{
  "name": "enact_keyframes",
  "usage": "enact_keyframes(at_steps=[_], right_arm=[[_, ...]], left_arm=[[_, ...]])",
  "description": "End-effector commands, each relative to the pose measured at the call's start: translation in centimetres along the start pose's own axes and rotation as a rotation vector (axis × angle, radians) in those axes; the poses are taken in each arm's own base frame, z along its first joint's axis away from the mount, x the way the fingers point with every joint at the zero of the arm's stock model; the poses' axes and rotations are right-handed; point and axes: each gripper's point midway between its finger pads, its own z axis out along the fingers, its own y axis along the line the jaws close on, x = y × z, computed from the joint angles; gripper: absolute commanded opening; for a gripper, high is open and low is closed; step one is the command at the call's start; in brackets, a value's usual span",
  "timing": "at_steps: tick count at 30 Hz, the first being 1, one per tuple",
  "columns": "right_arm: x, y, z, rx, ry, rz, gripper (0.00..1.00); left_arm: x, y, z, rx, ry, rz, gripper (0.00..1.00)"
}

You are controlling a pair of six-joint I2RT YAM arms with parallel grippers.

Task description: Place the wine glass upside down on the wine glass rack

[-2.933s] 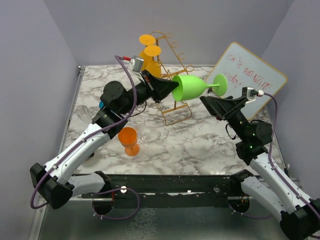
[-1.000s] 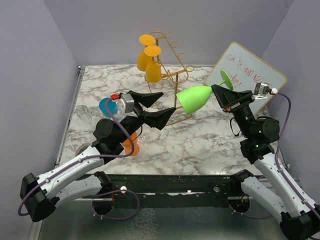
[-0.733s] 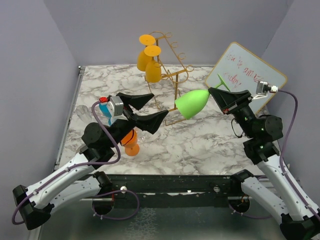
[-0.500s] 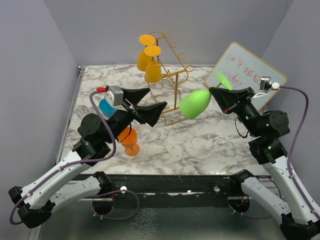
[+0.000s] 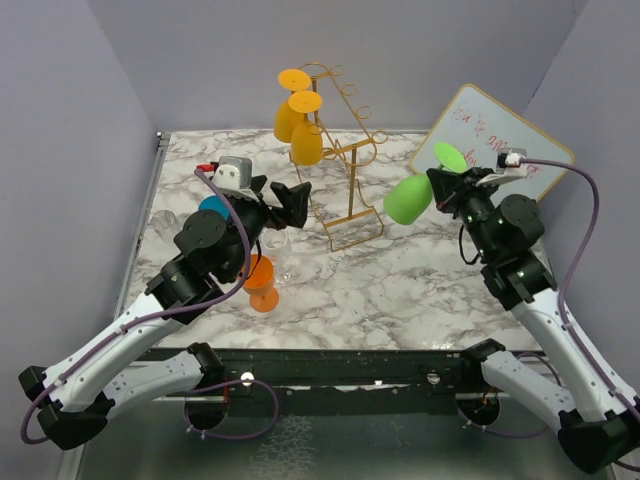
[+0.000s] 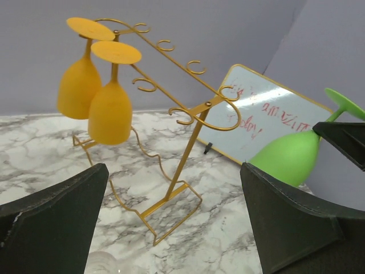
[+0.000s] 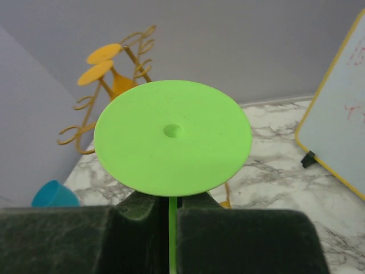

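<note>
The green wine glass [image 5: 407, 200] hangs tilted in the air right of the wine glass rack [image 5: 352, 190], bowl down-left and foot [image 5: 449, 157] up. My right gripper [image 5: 441, 184] is shut on its stem just under the foot. In the right wrist view the round foot [image 7: 173, 137] fills the middle above the right gripper [image 7: 173, 228]. The golden wire rack [image 6: 191, 145] carries two yellow glasses [image 6: 94, 97] upside down on its far loops. My left gripper [image 5: 280, 200] stands open and empty left of the rack; the left wrist view shows the left gripper [image 6: 174, 171] wide apart.
A whiteboard [image 5: 500, 150] leans at the back right, close behind the right arm. An orange glass [image 5: 260, 282] and a clear glass [image 5: 280, 250] stand under the left arm, with a blue cup [image 5: 212, 206] beside them.
The left gripper let go of the green glass, opened wide and drew back to the left. The right arm swung the glass right, foot turning upward.
</note>
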Motion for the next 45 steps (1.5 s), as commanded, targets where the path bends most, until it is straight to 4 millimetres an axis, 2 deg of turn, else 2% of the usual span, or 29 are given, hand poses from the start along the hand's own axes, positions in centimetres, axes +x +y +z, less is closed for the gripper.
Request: enact_keyframes(at_steps=[1,8,11,14,16,20,26,31,36,45], right_arm=[[1.8,-3.5,2.4,0.178,0.006,-0.021,0.01],[1.7,-4.1,7.3,0.199,-0.009,-0.070,0.01],[0.1,-3.5,9.1,0.144,-0.066,-0.128,0.01],[-0.6,-3.7,11.5,0.129,-0.089,-0.201,0.01],[-0.6,-4.0,13.2,0.112,-0.078,-0.232,0.01],[-0.8,-3.4,16.3,-0.009,-0.089,-0.279,0.01],[1.0,-2.2,20.1,-0.256,-0.024,-0.357,0.01],[2.8,-1.4,22.0,-0.460,0.041,-0.409,0.01],[4.2,0.2,23.6,-0.634,0.085,-0.477,0.01],[7.0,0.5,25.7,-0.725,0.131,-0.463,0.01]], left_arm=[[-0.8,2.1,-0.4,-0.117,-0.009,0.030,0.99],[-1.5,2.6,-1.1,-0.138,0.036,0.091,0.99],[-2.1,2.5,-1.4,-0.125,0.066,0.152,0.99],[-2.2,2.6,-1.7,-0.120,0.092,0.202,0.99],[-2.1,2.5,-1.7,-0.109,0.105,0.222,0.99],[-1.8,2.3,-1.6,-0.093,0.120,0.235,0.99],[-1.2,1.4,-1.2,-0.056,0.138,0.216,0.99],[-1.0,1.4,-0.7,-0.071,0.149,0.215,0.99],[-2.0,1.8,-0.6,-0.112,0.123,0.189,0.99],[-1.2,1.8,-0.3,-0.120,0.136,0.177,0.99]])
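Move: Out ahead, about 23 cm forward, 12 cm left and 2 cm below the right hand, is an open hook on the rack's right rail, where the green wine glass pinched in that hand is being taken. The near yellow glass hangs about 19 cm ahead and 21 cm left, its far neighbour about 24 cm ahead and 24 cm left. The near post's top is some 12 cm ahead and 13 cm left. From the left hand the hook is roughly 26 cm ahead and 13 cm right. Carrying the green glass by its stem, base up, the right hand sweeps some 25 cm forward past the rack's near end along its right side, dipping over 5 cm early and mostly rising again. It then curves 9 cm left towards the hook, turning counter-clockwise about 30 degrees and rolling left side down as its fingers tip up. The empty, open left hand sways a few centimetres left and partly back, rolling left side up. ##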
